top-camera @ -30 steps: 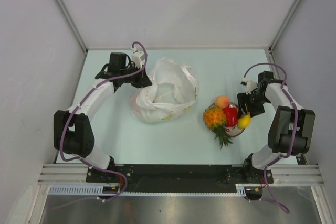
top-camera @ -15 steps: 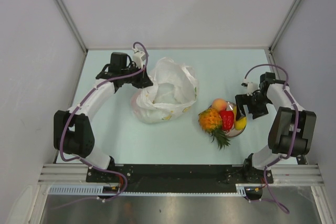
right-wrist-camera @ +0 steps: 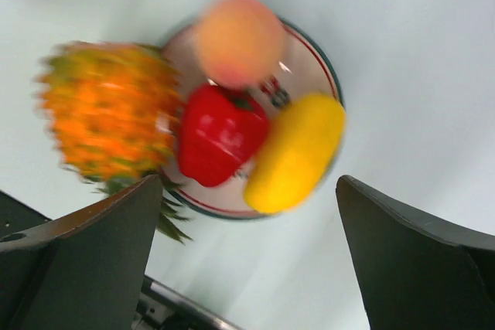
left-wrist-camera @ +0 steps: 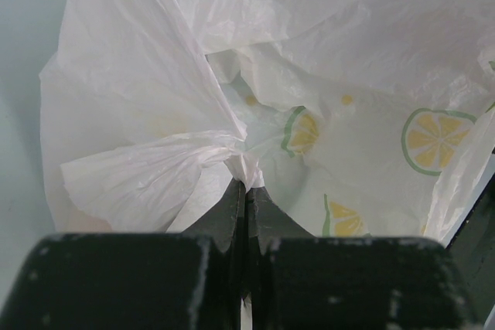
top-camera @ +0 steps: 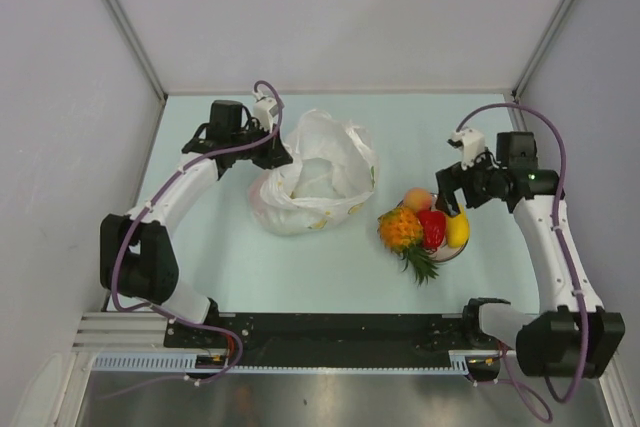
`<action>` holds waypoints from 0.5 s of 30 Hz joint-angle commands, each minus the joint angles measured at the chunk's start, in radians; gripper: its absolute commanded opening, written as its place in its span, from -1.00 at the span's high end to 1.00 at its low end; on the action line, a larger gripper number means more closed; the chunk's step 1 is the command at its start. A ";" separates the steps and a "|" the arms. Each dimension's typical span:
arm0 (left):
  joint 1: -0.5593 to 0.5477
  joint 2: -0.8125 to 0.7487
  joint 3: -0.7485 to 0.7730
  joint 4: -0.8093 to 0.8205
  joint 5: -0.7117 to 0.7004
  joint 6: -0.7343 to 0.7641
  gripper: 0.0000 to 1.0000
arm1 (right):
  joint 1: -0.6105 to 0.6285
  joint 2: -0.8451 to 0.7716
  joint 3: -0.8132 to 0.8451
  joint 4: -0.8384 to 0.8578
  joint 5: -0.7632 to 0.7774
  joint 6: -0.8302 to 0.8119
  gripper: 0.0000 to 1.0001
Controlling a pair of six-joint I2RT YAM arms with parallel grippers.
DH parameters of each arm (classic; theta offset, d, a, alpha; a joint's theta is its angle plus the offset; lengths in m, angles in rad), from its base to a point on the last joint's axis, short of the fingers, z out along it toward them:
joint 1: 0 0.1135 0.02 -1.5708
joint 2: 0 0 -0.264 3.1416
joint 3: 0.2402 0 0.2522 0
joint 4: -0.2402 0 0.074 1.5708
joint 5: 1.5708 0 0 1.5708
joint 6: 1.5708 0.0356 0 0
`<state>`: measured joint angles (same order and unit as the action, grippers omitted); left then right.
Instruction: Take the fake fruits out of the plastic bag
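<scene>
The plastic bag [top-camera: 318, 175] lies crumpled left of centre, its mouth up. My left gripper [top-camera: 274, 154] is at the bag's left rim, shut on a pinch of its film [left-wrist-camera: 241, 166]. In the left wrist view the bag's inside [left-wrist-camera: 363, 113] shows white film with lemon-slice prints. The fake fruits sit on a round plate [top-camera: 447, 254]: an orange pineapple [top-camera: 402, 229], a red bell pepper [top-camera: 433, 227], a peach [top-camera: 418, 198] and a yellow fruit [top-camera: 458, 231]. My right gripper [top-camera: 452, 187] hovers above the plate's far side, open and holding nothing. Its wrist view shows the yellow fruit [right-wrist-camera: 298, 152] below.
The plate's rim [right-wrist-camera: 326, 67] carries red and green marks. The pineapple's green crown [top-camera: 423, 265] hangs over the plate towards the near edge. Grey walls close in the table on three sides, and a black rail [top-camera: 330, 327] runs along the front.
My right gripper opened wide and lifted back from the plate, leaving the yellow fruit lying there. The plate and its fruits shifted slightly left. The left gripper and the bag stayed put.
</scene>
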<state>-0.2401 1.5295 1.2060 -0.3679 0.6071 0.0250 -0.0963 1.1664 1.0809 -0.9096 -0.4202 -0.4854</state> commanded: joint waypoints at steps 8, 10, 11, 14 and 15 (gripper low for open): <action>-0.005 -0.162 -0.002 -0.012 0.034 0.000 0.99 | 0.517 -0.091 0.186 0.455 -0.106 0.269 -0.53; -0.005 -0.195 -0.017 -0.028 0.034 0.004 0.99 | 0.588 -0.016 0.200 0.541 -0.080 0.313 -0.36; -0.007 -0.216 -0.031 -0.035 0.031 0.010 0.99 | 0.669 0.010 0.206 0.563 -0.063 0.317 -0.32; -0.007 -0.301 -0.048 -0.081 0.022 0.047 0.99 | 0.807 0.128 0.212 0.667 0.047 0.335 -0.12; -0.005 -0.348 -0.048 -0.100 0.020 0.059 0.99 | 0.838 0.162 0.212 0.693 0.084 0.346 -0.02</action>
<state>-0.2401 1.3075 1.1732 -0.4110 0.6090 0.0322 0.6140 1.2015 1.2827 -0.3962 -0.4694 -0.2218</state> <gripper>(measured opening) 0.009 0.572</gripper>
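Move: The bag's open middle lies about 33 cm to the right hand's left, 11 cm ahead and 12 cm below. On the way, all roughly 13 cm lower than that hand, sit the red pepper 2 cm left and 1 cm back, the peach 6 cm left and 6 cm ahead, and the pineapple 10 cm left and 2 cm back. From the left hand, already gripping the rim, the bag's middle is 6 cm right, 1 cm ahead, 13 cm down. Right hand sweeps about 25 cm left and up towards the bag, half-closing, while left lifts its pinched rim. ##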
